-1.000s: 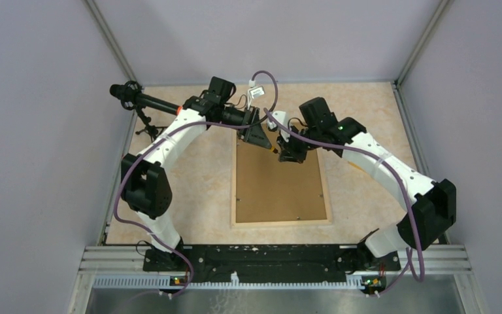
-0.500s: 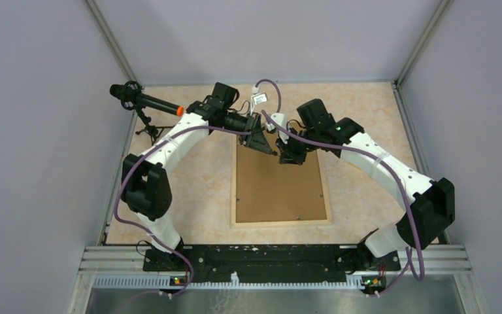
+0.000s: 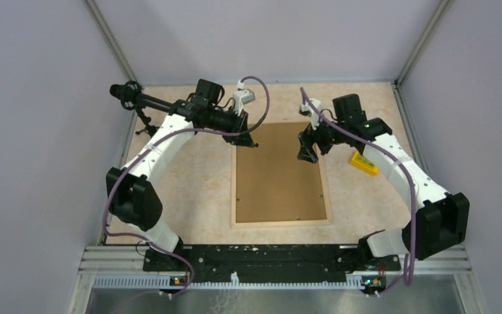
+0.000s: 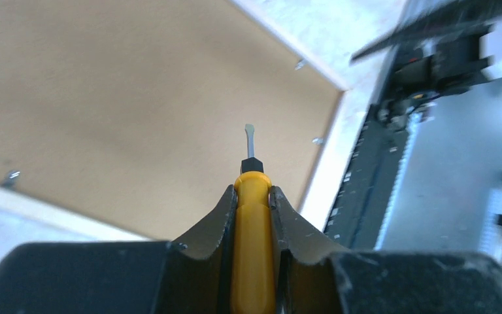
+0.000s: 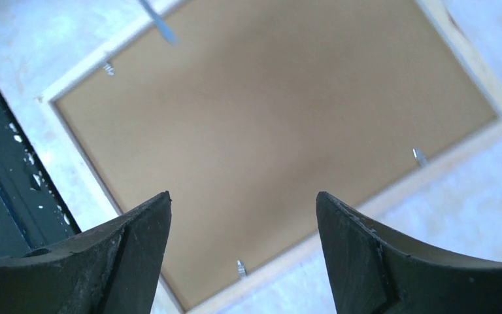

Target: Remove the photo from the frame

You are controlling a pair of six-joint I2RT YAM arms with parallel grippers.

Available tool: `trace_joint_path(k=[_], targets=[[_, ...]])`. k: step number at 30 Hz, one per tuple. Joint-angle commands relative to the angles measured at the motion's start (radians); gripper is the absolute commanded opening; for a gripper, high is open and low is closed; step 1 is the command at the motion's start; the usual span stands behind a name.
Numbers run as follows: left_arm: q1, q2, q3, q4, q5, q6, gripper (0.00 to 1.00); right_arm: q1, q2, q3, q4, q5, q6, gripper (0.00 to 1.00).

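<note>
The frame point(image 3: 281, 190) lies face down on the table, showing plain brown board with pale wood edges. The photo is hidden under that board. My left gripper point(image 3: 247, 139) hangs over the frame's far left corner, shut on a yellow-handled screwdriver point(image 4: 253, 222) whose flat tip point(image 4: 249, 134) points out over the board point(image 4: 124, 98). My right gripper point(image 3: 306, 152) hovers over the frame's far right edge, open, with nothing between its fingers; below it lie the board point(image 5: 268, 118) and small metal tabs point(image 5: 240, 268) at the rim.
A yellow block point(image 3: 362, 163) lies on the table right of the frame, under the right arm. A black microphone on a stand point(image 3: 137, 99) sits at the far left. Walls close in three sides; a black rail point(image 3: 261, 255) runs along the near edge.
My right gripper opened, let go of the screwdriver and swung right. My left gripper closed on it and drew back left. The yellow block came into view.
</note>
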Motion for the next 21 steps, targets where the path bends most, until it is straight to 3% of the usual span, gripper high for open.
trace_joint_path(k=[1,10,21], targets=[[-0.005,-0.077,-0.039,-0.134,-0.194,0.235,0.00,-0.128,-0.012,-0.071,0.007,-0.057,0.078,0.81],[-0.047,-0.228,-0.310,-0.218,-0.288,0.533,0.00,-0.187,0.056,-0.194,0.000,0.011,0.064,0.80],[-0.231,-0.291,-0.461,-0.148,-0.416,0.531,0.00,-0.189,0.106,-0.236,0.032,0.077,0.101,0.79]])
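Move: The left hand, holding the screwdriver, goes for the left-side clip, about 13 cm back, 2 cm left and 22 cm below; the bottom clip lies some 21 cm back and 21 cm right. From the empty right hand the middle of the frame's right rail is about 2 cm back, 11 cm right and 19 cm down; the near right clip is 11 cm back and 7 cm right, the yellow case 3 cm ahead and 26 cm right. Left carries the gripped screwdriver back and down, some 17 cm, towards the left-side clip; open right sinks rightward towards the rail. ##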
